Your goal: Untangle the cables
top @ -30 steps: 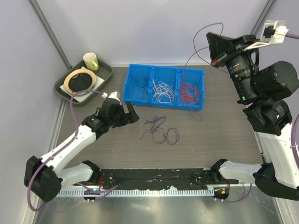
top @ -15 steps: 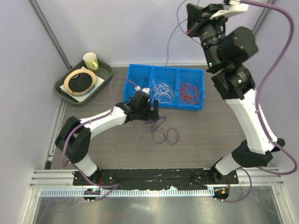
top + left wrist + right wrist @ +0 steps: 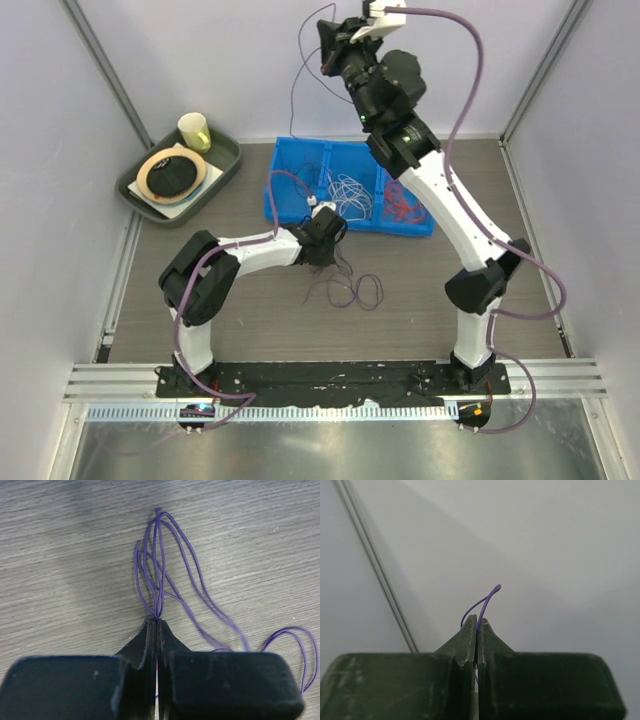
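A tangle of purple cables (image 3: 352,286) lies on the wooden table in front of the blue bin (image 3: 275,195). My left gripper (image 3: 326,247) is down at the tangle's far end. In the left wrist view its jaws (image 3: 158,621) are shut on several purple strands (image 3: 160,565) that fan out ahead of the tips. My right gripper (image 3: 326,40) is raised high above the bin, shut on a single purple cable (image 3: 489,599). That cable (image 3: 293,95) hangs down toward the bin's left compartment. White cables (image 3: 350,195) fill the middle compartment and red cables (image 3: 398,205) the right one.
A dark green tray (image 3: 130,188) at the back left holds a tape roll (image 3: 172,170) and a yellow cup (image 3: 194,130). Grey walls close in the back and both sides. The right arm's forearm (image 3: 440,200) crosses above the bin's right end.
My left arm swung right from near the tray to the purple tangle and its jaws shut on the strands. My right arm swept left, carrying its hanging cable to above the bin.
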`<state>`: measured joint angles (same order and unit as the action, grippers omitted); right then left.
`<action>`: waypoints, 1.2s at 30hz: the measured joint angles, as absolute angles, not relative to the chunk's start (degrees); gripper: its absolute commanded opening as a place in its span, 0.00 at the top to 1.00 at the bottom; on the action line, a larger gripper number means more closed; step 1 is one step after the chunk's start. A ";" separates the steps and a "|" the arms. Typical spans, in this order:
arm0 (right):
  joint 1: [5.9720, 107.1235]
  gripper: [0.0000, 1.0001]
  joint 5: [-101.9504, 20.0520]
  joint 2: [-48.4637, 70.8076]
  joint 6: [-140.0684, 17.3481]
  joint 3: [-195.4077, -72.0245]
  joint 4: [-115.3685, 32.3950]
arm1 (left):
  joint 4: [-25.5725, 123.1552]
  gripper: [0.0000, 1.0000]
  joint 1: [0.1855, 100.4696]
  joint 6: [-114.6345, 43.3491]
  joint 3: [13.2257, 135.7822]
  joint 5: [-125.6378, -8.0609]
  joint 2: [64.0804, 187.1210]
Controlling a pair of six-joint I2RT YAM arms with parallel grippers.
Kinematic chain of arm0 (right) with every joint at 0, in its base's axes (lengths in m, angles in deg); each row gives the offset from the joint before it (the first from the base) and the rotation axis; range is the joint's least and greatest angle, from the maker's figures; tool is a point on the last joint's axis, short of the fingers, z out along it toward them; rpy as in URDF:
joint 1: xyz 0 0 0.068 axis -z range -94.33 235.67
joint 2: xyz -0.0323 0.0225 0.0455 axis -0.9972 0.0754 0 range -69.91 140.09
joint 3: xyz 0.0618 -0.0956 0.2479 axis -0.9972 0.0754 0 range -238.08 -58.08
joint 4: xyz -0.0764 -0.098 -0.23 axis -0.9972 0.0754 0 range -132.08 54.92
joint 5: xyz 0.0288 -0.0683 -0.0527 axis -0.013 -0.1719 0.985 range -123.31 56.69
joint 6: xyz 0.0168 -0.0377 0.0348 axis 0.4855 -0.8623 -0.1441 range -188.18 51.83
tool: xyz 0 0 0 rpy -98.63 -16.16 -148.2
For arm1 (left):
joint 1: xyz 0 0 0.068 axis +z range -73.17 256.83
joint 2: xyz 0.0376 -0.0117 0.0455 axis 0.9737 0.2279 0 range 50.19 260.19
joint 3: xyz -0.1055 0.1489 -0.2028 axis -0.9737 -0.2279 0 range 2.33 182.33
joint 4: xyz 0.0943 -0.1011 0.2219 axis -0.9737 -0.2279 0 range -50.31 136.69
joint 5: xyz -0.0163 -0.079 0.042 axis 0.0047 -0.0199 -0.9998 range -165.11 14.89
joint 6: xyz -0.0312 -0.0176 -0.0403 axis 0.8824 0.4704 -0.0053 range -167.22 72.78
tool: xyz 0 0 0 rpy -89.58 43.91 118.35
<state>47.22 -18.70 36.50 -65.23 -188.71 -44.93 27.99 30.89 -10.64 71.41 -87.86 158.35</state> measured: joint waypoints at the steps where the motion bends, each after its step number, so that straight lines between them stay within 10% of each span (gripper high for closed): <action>1: 47.22 0.99 -18.94 38.38 -64.99 -189.65 -45.55 | 28.01 1.00 30.94 -10.47 71.41 -88.04 158.35; 21: 47.22 0.99 -17.56 51.36 -68.12 -182.55 -47.45 | 21.21 1.00 31.11 -4.00 48.00 -98.92 105.53; 36: 46.78 0.99 -13.58 63.65 -71.35 -191.16 -45.17 | 5.69 1.00 31.27 0.15 47.96 -110.49 89.64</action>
<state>46.78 -13.58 63.65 -71.35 -191.16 -45.17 5.69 31.27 0.15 47.96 -110.49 89.64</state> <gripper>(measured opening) 0.040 0.009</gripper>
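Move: The left gripper already pinches a bunch of purple cable just above the table. The loose purple cable to leave behind lies about 7 cm back and 3 cm to the right of it. The right gripper holds another dark purple cable high up; the bin's left compartment lies roughly 8 cm ahead of it, 10 cm to its left and 55 cm below. The white cable is about 7 cm ahead, 1 cm to the right, and the red cable 5 cm ahead, 13 cm to the right, both equally far below. Keep both grippers shut. Draw the left gripper left and back with its bunch of purple cable, first low, then climbing, about 20 cm left and as much up, away from the loose purple cable, tilting its fingers up and turning counter-clockwise. Meanwhile lower the right gripper some 25 cm, also forward and left, towards the bin's left compartment, its fingers tipping down. ##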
